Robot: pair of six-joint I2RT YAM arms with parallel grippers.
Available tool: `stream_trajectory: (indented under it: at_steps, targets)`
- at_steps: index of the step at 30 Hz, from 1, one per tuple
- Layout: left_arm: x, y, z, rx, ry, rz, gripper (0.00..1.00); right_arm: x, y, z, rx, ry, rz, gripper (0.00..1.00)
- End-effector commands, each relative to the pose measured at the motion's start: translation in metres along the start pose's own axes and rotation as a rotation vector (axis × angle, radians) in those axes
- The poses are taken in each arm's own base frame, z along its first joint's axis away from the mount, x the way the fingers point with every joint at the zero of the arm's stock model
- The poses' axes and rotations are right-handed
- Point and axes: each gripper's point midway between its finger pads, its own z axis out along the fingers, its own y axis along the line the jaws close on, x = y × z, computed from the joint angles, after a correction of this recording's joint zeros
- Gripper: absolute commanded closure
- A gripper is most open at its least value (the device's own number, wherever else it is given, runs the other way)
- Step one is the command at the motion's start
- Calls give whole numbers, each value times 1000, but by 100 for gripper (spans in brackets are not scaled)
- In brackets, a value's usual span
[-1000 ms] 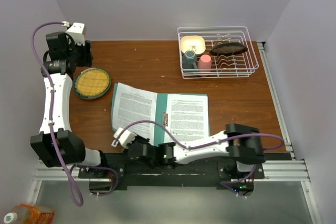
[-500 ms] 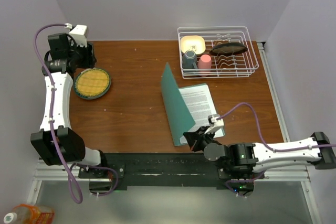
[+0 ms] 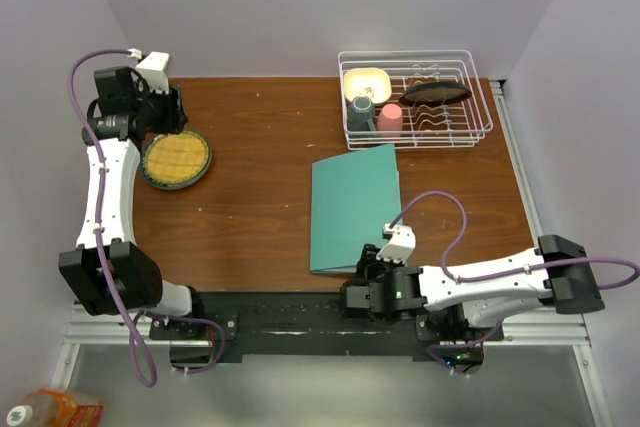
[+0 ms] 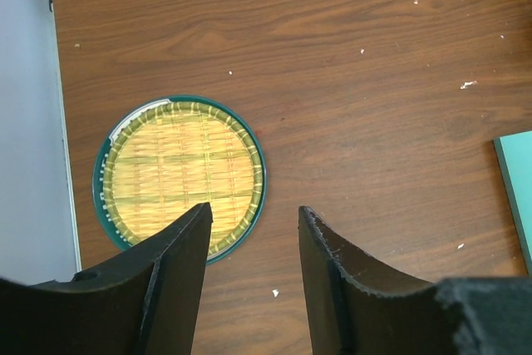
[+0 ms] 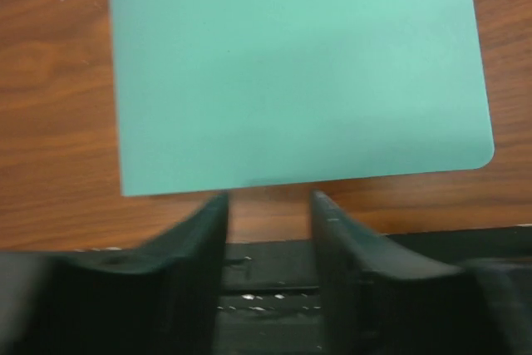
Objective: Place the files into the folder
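The teal folder lies almost closed, its cover still a little raised, on the wooden table, right of centre. It fills the top of the right wrist view, and its corner shows at the edge of the left wrist view. The files are almost hidden; only a sliver of white sheet shows at the near edge. My right gripper hovers just short of the folder's near edge, open, with nothing between its fingers. Far to the left, my left gripper stands open and empty beside a woven plate.
A round woven plate with a green rim sits at the left of the table. A white wire dish rack holding cups and a bowl stands at the back right. The black base rail runs along the near edge.
The folder's left leaf swung over to the right and now lies almost shut over the printed sheets. My right gripper opened, let go of the leaf and drew back to the near edge.
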Motion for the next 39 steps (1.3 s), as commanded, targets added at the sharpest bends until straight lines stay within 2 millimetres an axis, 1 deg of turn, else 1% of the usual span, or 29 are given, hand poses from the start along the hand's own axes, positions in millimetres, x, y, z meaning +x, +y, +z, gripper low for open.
stream_trajectory:
  at_steps: [1,3,6,7,8,9,10,12,13,14,15,16,17,18,19,20,21,22,23,24,28,30,33,34,35,36,37,38,39]
  targets:
    - [-2,-10,1,42,-11,2,49,-4,0,-5,-6,7,15,40]
    - [3,-14,3,56,7,6,49,-4,3,-7,-17,17,5,39]
    - [20,-29,11,96,58,22,50,-6,12,-12,-28,38,-27,38]
    - [26,-39,13,120,82,46,51,-8,3,-13,8,31,-60,39]
    - [34,-45,12,135,110,55,52,-13,-1,-14,26,20,-62,39]
    - [37,-51,10,148,110,72,52,-18,-2,-16,35,11,-60,39]
    - [48,-62,11,174,132,88,52,-24,-6,-16,46,-2,-79,39]
    - [50,-74,9,207,113,108,48,-37,-4,-8,45,-20,-87,38]
    - [57,-83,10,235,124,112,44,-51,2,12,55,-15,-115,37]
    - [58,-92,9,278,122,108,39,-49,8,20,36,37,-123,37]
    - [60,-95,8,293,121,102,28,-52,18,27,6,51,-139,37]
    - [64,-98,7,308,126,98,22,-68,35,37,-49,27,-179,37]
    - [64,-102,6,326,118,97,15,-74,43,38,-70,17,-203,36]
    - [63,-104,4,338,111,98,5,-87,61,37,-100,-10,-226,35]
    - [67,-105,4,346,113,102,1,-99,73,36,-132,-41,-298,33]
    - [67,-109,2,368,105,103,0,-108,82,35,-150,-61,-319,29]
    - [66,-110,0,373,94,107,0,-123,95,32,-162,-93,-320,25]
    - [67,-111,0,375,85,108,0,-133,100,31,-168,-123,-357,10]
    - [67,-112,0,381,78,108,0,-140,103,29,-169,-140,-366,3]
    - [67,-113,-2,380,68,112,0,-151,107,28,-164,-161,-368,1]
    - [75,-116,-1,392,53,105,0,-165,110,36,-213,-135,-408,1]
    - [78,-118,0,406,54,99,0,-163,108,44,-230,-108,-415,1]
    - [83,-124,3,437,45,80,0,-162,96,74,-217,-33,-409,1]
    - [78,-126,5,446,13,84,0,-171,88,91,-215,-21,-376,1]
    - [76,-127,5,453,-4,82,0,-168,92,96,-273,19,-352,1]
    - [79,-130,6,459,-8,56,0,-174,76,111,-263,36,-308,1]
    - [72,-129,6,459,-40,62,0,-183,79,116,-301,15,-261,1]
    - [72,-131,6,465,-46,59,0,-185,80,115,-360,31,-232,1]
    - [73,-132,6,468,-48,47,0,-191,61,126,-333,29,-192,1]
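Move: The right hand is free just off the near edge of the folder, whose middle lies about 16 cm ahead, 1 cm left and 8 cm below. Beyond, the pink cup is roughly 40 cm ahead and 8 cm right of this hand, the grey mug 40 cm ahead and 1 cm right, both some 3 cm lower. From the left hand the folder lies about 45 cm right, 12 cm back and 24 cm below. Right hand sweeps some 20 cm forward, rising over the folder; left swings right and down; both open wide. ##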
